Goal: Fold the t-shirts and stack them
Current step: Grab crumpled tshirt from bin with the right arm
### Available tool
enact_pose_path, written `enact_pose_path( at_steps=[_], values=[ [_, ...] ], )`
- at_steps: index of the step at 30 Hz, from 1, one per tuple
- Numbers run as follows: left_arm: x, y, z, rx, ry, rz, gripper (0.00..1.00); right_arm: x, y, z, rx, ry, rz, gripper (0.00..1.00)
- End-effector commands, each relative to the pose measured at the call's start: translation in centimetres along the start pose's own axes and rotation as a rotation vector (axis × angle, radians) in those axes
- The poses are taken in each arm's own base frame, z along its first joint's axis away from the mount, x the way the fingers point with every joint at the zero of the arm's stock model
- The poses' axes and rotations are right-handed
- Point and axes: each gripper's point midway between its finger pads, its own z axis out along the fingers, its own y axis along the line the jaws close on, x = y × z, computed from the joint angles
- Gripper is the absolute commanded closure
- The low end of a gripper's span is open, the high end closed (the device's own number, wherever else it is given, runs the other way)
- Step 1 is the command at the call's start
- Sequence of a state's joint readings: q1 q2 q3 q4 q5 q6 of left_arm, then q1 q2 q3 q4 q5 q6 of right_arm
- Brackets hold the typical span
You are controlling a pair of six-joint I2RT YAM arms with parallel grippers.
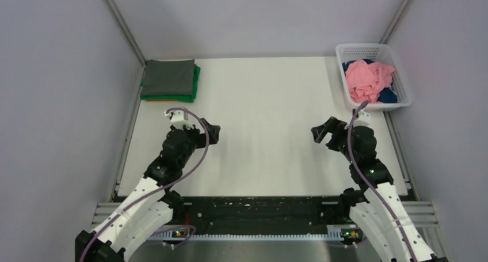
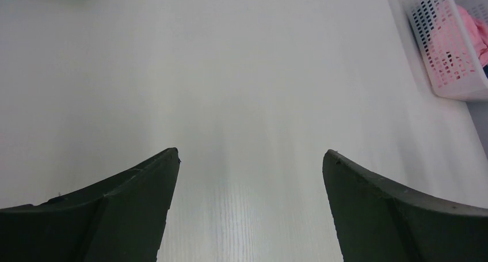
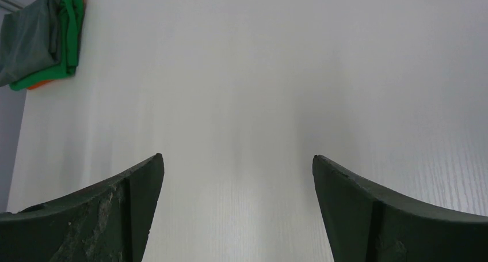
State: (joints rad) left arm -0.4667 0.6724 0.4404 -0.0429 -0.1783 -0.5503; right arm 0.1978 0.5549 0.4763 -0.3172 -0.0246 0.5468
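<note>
A folded stack lies at the table's back left: the grey shirt (image 1: 168,76) on top, the green shirt (image 1: 196,83) under it, an orange edge (image 1: 152,101) at the bottom. It also shows in the right wrist view, grey (image 3: 26,34) over green (image 3: 69,29). A crumpled salmon-pink shirt (image 1: 368,79) lies on a dark blue shirt (image 1: 390,95) in the basket at the back right. My left gripper (image 1: 214,132) (image 2: 250,155) is open and empty over bare table. My right gripper (image 1: 320,132) (image 3: 237,158) is open and empty over bare table.
The white plastic lattice basket (image 1: 403,72) stands at the table's back right corner and shows in the left wrist view (image 2: 443,54). Grey walls close in the left, back and right. The white table (image 1: 265,118) lies between the two grippers.
</note>
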Motion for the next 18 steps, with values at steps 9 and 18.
enact_pose_path(
  at_steps=[9, 18],
  values=[
    [-2.1, -1.5, 0.6, 0.042, -0.056, -0.002, 0.01, -4.8, 2.9, 2.3, -0.059, -0.085, 0.009, 0.01],
    [-1.4, -1.2, 1.2, 0.014, -0.021, 0.009, 0.01, -11.1, -0.8, 8.1, 0.270, -0.031, -0.010, 0.01]
  ],
)
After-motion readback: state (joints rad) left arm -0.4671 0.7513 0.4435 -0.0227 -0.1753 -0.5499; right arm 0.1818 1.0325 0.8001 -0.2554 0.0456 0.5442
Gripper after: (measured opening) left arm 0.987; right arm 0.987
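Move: The pink t-shirt lies crumpled in the white bin, roughly 23 cm ahead of the open right hand, 16 cm to its right and some 8 cm lower. The bin's middle is about 1 cm beyond the shirt and 2 cm farther right; the navy cloth shows about 7 cm right of the pink shirt and 4 cm nearer. From the left hand, the pink shirt is about 22 cm ahead, 54 cm right and 9 cm lower. The right hand starts slowly, almost in place with a slight dip, then speeds up straight forward over the table towards the bin, covering about 8 cm and rising some 3 cm, fingers wide open and touching nothing. Its wrist tips down about 5 degrees and begins turning slightly clockwise, while the left hand sinks about 1.5 cm over bare table, also open. ##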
